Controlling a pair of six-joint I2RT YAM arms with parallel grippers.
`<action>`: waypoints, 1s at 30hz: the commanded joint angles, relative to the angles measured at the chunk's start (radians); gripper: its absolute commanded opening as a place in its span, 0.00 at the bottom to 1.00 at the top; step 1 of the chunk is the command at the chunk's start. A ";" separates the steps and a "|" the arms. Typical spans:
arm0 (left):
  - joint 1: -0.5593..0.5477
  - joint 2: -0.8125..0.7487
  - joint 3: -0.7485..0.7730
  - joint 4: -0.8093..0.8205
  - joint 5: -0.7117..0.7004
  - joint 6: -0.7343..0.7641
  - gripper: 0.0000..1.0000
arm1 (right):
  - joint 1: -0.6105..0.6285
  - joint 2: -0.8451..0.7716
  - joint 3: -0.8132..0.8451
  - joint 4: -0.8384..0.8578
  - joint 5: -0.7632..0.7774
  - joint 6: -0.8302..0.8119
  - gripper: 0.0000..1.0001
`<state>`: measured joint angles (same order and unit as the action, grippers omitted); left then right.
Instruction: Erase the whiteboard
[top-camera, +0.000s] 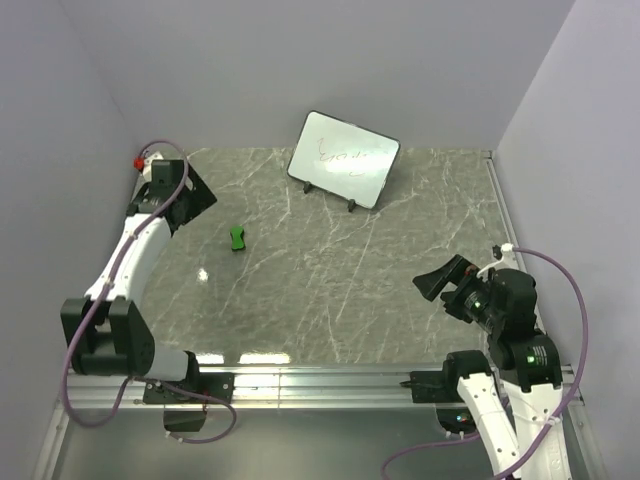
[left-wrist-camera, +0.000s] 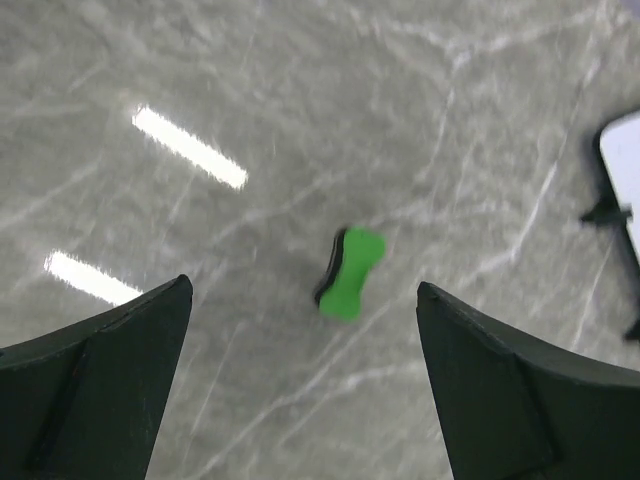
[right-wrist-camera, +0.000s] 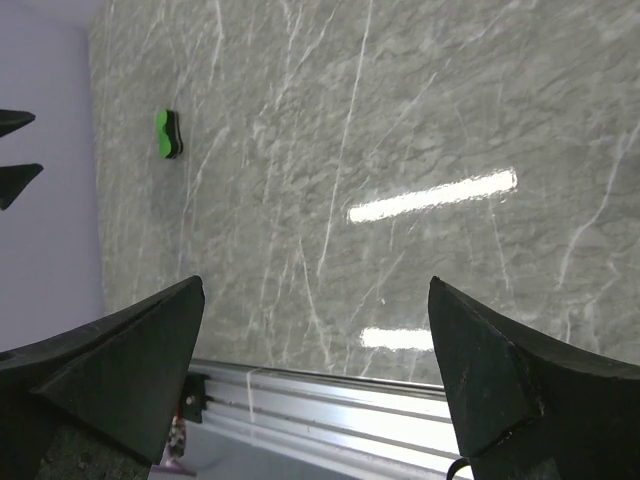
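Observation:
The whiteboard (top-camera: 344, 159) stands tilted on small black feet at the back of the table, with faint scribbles on it; its edge shows in the left wrist view (left-wrist-camera: 625, 175). A small green eraser block (top-camera: 237, 238) lies on the marble table left of centre, also seen in the left wrist view (left-wrist-camera: 350, 273) and the right wrist view (right-wrist-camera: 167, 134). My left gripper (top-camera: 200, 195) is open and empty, up and left of the eraser. My right gripper (top-camera: 445, 283) is open and empty at the near right.
Grey walls close in the table on the left, back and right. An aluminium rail (top-camera: 330, 383) runs along the near edge. A red cable fitting sits on the wrist of the left arm.

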<state>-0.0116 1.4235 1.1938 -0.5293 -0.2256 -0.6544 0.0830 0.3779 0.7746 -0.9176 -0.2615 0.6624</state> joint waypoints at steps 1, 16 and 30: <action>-0.040 -0.093 -0.042 -0.115 0.015 0.039 1.00 | 0.006 0.032 0.034 0.045 -0.070 0.002 1.00; -0.203 -0.066 -0.187 -0.092 0.014 0.074 0.99 | 0.006 -0.085 -0.012 -0.087 -0.160 -0.041 0.99; -0.205 0.316 0.018 -0.020 0.029 0.165 0.76 | 0.008 0.079 0.018 -0.027 -0.097 -0.095 0.99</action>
<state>-0.2131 1.7012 1.1530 -0.5869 -0.2058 -0.5083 0.0830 0.4114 0.7612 -0.9897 -0.3779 0.6109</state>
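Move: The green eraser lies roughly 9 cm to the left hand's right, about level with it fore and aft, and some 17 cm below. Its neighbour, the whiteboard, is well to the right: about 18 cm ahead of that same hand, 33 cm to its right and 12 cm lower. From the right hand the eraser lies around 24 cm ahead, 38 cm to the left and 20 cm down. Down and to its right, the left hand swings in towards the eraser, sinking about 12 cm; it draws back first, then comes forward again on the final descent. Its fingers tip more steeply down and turn some 20 degrees clockwise, beginning to narrow near the end without touching the eraser. The empty right hand eases back, slightly left and down, recovering a little forward at the end. ##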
